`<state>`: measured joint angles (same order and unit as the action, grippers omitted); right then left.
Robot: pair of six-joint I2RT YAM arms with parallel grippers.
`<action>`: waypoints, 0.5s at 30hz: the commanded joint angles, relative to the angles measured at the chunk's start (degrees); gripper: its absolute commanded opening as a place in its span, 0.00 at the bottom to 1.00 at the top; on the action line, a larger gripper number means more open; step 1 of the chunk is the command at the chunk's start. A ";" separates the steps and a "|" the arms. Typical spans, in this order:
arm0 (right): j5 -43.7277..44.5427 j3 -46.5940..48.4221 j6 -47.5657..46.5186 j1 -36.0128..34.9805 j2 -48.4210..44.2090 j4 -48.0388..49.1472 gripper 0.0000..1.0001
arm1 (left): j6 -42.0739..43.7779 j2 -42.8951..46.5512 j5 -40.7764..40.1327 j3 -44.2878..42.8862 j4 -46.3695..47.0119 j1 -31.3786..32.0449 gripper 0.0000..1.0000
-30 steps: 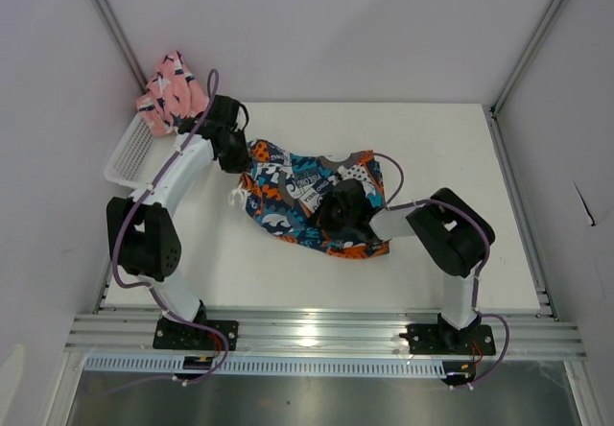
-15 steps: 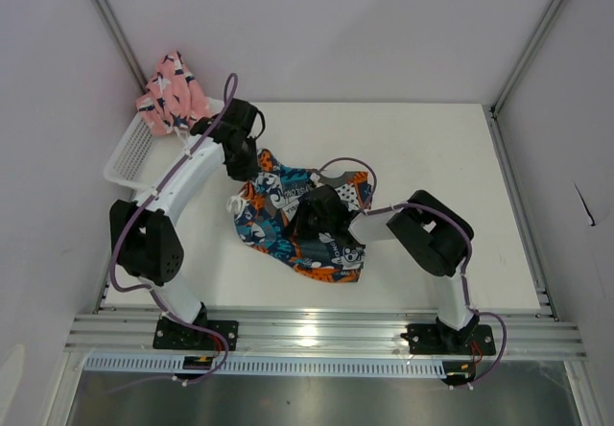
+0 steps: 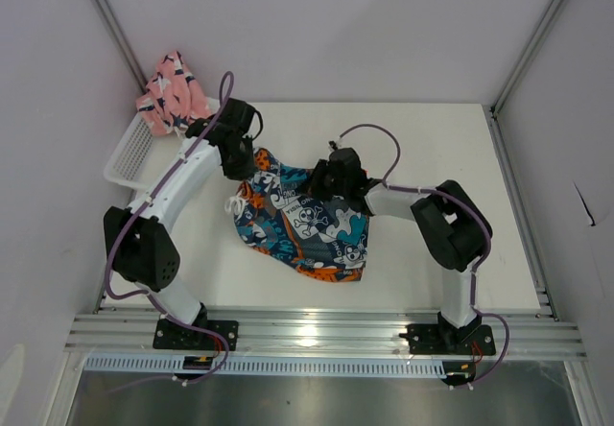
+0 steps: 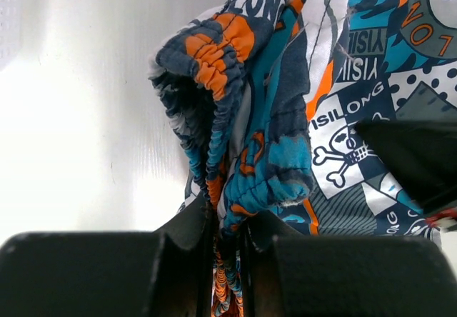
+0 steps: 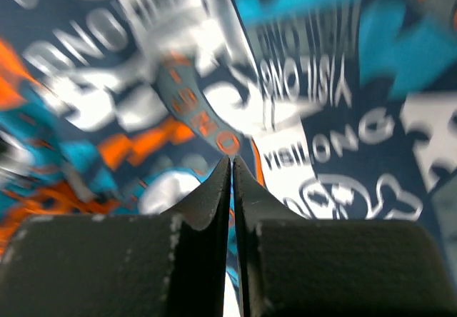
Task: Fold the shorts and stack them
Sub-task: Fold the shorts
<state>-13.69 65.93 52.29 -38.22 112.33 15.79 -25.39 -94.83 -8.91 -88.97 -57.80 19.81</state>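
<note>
The printed shorts (image 3: 307, 226) in blue, orange, white and grey lie bunched in a folded heap at mid-table. My left gripper (image 3: 251, 163) is at their far-left corner, shut on the elastic waistband (image 4: 214, 60), which rises gathered between its fingers (image 4: 228, 220). My right gripper (image 3: 328, 182) hovers over the heap's far edge. Its jaws are shut with only a hairline gap, nothing between them, and the blurred print (image 5: 321, 81) lies just beyond the tips (image 5: 232, 161). The pink shorts (image 3: 171, 95) with navy-and-white shapes sit piled in the basket at the far left.
A white mesh basket (image 3: 129, 153) stands tilted at the table's far-left corner against the wall. Aluminium frame posts and walls close in the sides. The right arm's dark body (image 4: 418, 153) shows at the right edge of the left wrist view.
The right gripper drew the shorts' right side leftward, then moved up to the heap's far edge. The left gripper shifted slightly right, still holding the waistband.
</note>
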 commanded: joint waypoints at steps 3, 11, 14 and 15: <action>-2.56 6.92 -0.79 3.32 2.53 0.99 0.05 | 0.51 1.40 -2.08 -2.35 -0.82 1.10 0.00; -3.53 15.89 -0.97 5.08 10.35 -0.41 0.04 | 0.51 0.87 -2.87 -3.84 -1.26 1.98 0.00; -3.19 17.30 -0.09 5.43 13.07 0.90 0.04 | 0.51 0.70 -2.96 -4.19 -1.61 2.42 0.00; -2.92 17.65 0.00 5.61 13.78 1.17 0.04 | 0.51 0.70 -3.13 -4.20 -1.61 2.60 0.00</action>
<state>-16.38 81.06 52.03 -33.04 123.70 16.08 -25.39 -94.83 -10.52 -90.39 -59.16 21.50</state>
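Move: The right hand's target is the shorts' far edge, roughly 11 cm ahead of it, 3 cm to the left and 6 cm lower. The skull print lies some 7 cm back, straight behind and 6 cm down; the waistband pinched by the left hand is about 14 cm to the left, nearly level fore and aft, and 9 cm higher. From the left hand that far edge is roughly 10 cm ahead, 11 cm right and 15 cm below. Forward in a low, flat arc goes the right hand, about 8 cm over the spread cloth towards the shorts' far edge, rising 2 to 3 cm at first, then sinking nearly as much as it slows. Its fingers stay all but shut and keep pointing ahead-left and down, seemingly still clear of the cloth. The left hand stays in place, still gripping the raised waistband. ##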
